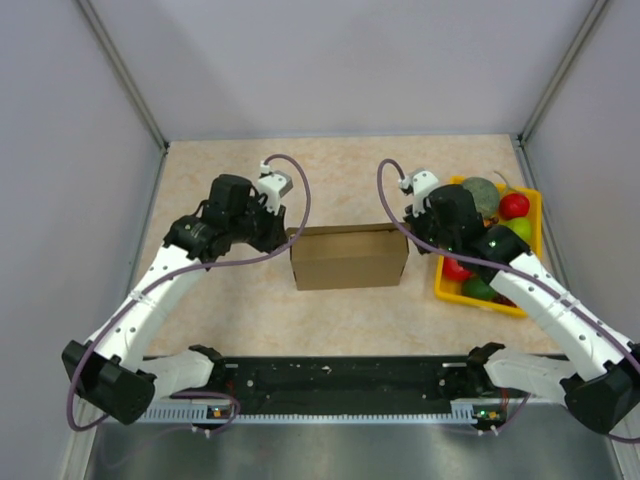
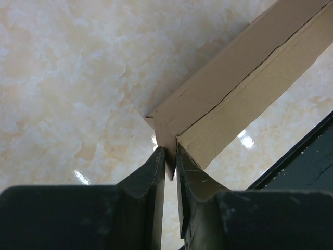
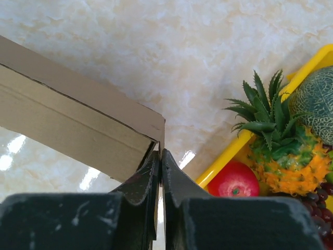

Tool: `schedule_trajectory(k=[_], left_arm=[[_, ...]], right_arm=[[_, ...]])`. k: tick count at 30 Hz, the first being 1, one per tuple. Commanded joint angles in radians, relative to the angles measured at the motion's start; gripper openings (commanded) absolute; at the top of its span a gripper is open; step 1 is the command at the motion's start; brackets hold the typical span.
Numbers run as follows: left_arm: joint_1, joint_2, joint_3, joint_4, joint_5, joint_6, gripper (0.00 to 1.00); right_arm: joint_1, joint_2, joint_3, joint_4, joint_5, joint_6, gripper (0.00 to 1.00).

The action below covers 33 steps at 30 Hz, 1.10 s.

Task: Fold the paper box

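Note:
The paper box point(image 1: 348, 258) is a small brown cardboard carton lying lengthwise in the middle of the marble table. My left gripper point(image 1: 283, 238) is at its left end. In the left wrist view the box point(image 2: 244, 78) runs off to the upper right, and the left gripper point(image 2: 170, 156) is shut on a thin end flap between its fingers. My right gripper point(image 1: 412, 232) is at the right end. In the right wrist view it point(image 3: 161, 156) is shut on the edge of the end flap at the corner of the box point(image 3: 62, 114).
A yellow fruit tray point(image 1: 447, 283) stands just right of the box, its rim point(image 3: 229, 156) close to my right fingers, holding a red apple point(image 3: 234, 181), a small pineapple point(image 3: 283, 151) and other fruit. A black rail point(image 1: 340, 378) runs along the near edge. Grey walls enclose the table.

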Motion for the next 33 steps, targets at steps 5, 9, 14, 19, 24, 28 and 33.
schedule_trajectory(k=[5, 9, 14, 19, 24, 28, 33], left_arm=[[-0.007, 0.050, 0.061, 0.022, 0.118, -0.086, 0.11], [-0.008, 0.059, 0.070, 0.022, 0.114, -0.099, 0.04], [-0.013, 0.068, 0.082, 0.021, 0.135, -0.117, 0.00], [-0.024, 0.070, 0.058, 0.045, 0.134, -0.132, 0.00], [-0.034, 0.073, 0.047, 0.059, 0.141, -0.145, 0.00], [-0.042, 0.072, 0.042, 0.065, 0.141, -0.146, 0.00], [-0.044, 0.068, 0.035, 0.076, 0.147, -0.148, 0.00]], right_arm=[[-0.011, 0.004, 0.038, 0.024, -0.031, 0.080, 0.00], [-0.011, 0.014, 0.062, -0.013, -0.023, 0.100, 0.00], [-0.011, 0.064, 0.143, -0.097, -0.028, 0.146, 0.00], [-0.011, 0.110, 0.222, -0.186, -0.022, 0.247, 0.00], [-0.011, 0.179, 0.291, -0.265, -0.006, 0.361, 0.00], [-0.010, 0.195, 0.320, -0.288, 0.017, 0.439, 0.00], [-0.011, 0.219, 0.340, -0.305, -0.003, 0.491, 0.00]])
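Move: The box's upper left corner lies almost at the left fingertips, about 1 cm to their right and level fore and aft; the box's middle is some 12 cm right of that hand and 5 cm lower. From the right hand, the box's upper right corner is right between the fingers, the box's middle about 11 cm left and 5 cm lower. The yellow fruit tray's middle lies roughly 17 cm to the right of the right hand and 8 cm below, with its red tomato about 10 cm right and 2 cm back. The left fingers, still a little open around the box's upper left corner, close until they pinch the cardboard there, while that hand slides about 2.5 cm to the right along the box, in towards the other hand, and turns only slightly. The right fingers, already all but shut, keep their pinch on the upper right corner and hardly leave their place, but the right wrist tips the fingers steeper down and swings clockwise, some 25 degrees of turn altogether. ##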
